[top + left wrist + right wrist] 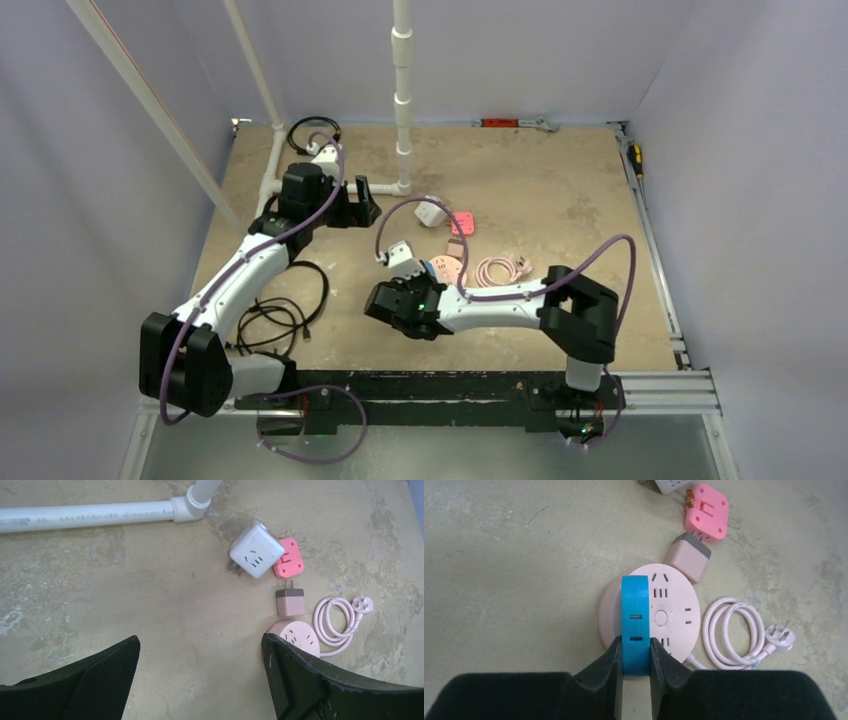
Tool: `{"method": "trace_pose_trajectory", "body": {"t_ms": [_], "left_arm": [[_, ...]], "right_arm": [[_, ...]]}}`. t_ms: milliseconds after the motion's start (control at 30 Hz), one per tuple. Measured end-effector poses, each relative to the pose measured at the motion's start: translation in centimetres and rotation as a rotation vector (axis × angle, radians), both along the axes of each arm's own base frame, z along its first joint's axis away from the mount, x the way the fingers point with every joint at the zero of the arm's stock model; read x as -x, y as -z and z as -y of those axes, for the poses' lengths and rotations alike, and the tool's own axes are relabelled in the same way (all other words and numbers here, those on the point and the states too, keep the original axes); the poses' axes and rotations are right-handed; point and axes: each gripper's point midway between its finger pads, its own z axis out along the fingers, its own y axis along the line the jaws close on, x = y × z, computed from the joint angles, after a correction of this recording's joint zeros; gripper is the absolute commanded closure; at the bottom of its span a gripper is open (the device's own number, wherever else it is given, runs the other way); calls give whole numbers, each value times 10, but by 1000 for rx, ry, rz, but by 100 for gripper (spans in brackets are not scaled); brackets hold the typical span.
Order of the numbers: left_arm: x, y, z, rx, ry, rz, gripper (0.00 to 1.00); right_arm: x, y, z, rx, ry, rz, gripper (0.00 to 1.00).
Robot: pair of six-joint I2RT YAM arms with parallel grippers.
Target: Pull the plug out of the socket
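The socket (674,615) is a flat round pale-pink disc lying on the table, with its coiled pink cord (734,632) to the right. A blue plug (635,620) stands on edge over the left half of its face. My right gripper (635,652) is shut on the near end of the blue plug. I cannot tell whether its pins are still in the slots. In the top view the right gripper (432,272) is at the socket (450,268). My left gripper (368,203) is open and empty, well to the left. In the left wrist view (200,641) the socket (295,635) peeks out behind its right finger.
A small square tan-pink adapter (687,556), a hot-pink adapter (706,511) and a white cube adapter (252,550) lie just beyond the socket. A white PVC pipe frame (402,90) stands at the back. Black cables (275,315) lie by the left arm.
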Motion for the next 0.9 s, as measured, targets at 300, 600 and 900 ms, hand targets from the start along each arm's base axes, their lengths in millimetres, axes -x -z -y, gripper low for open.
{"method": "trace_pose_trajectory", "body": {"t_ms": [300, 600, 900], "left_arm": [[3, 30, 17, 40, 81, -101, 12], [23, 73, 56, 135, 228, -279, 14], [52, 106, 102, 255, 372, -440, 15]], "right_arm": [[0, -13, 16, -251, -83, -53, 100], [8, -45, 20, -495, -206, 16, 100], [12, -51, 14, -563, -279, 37, 100]]}}
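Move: The round pink socket, with the blue plug standing in it, lies about 8 cm back, 16 cm to the right and 14 cm below the left hand. The right hand already grips that plug; the socket's middle is roughly 3 cm to its right and 3 cm below. From the right hand, the pink charger is some 5 cm ahead, 5 cm right; the coiled cord is level, 13 cm right; the white cube adapter is 12 cm straight ahead. Down and to the right, about 10 cm each way, and some 5 cm back, the open left hand swoops to the socket, tipping down about 25 degrees and turning clockwise. The right hand keeps its pinch on the blue plug, lifting about 5 cm, rolling its left side up some 30 degrees and turning slightly counter-clockwise. Whether a left finger touches the socket can't be seen. ##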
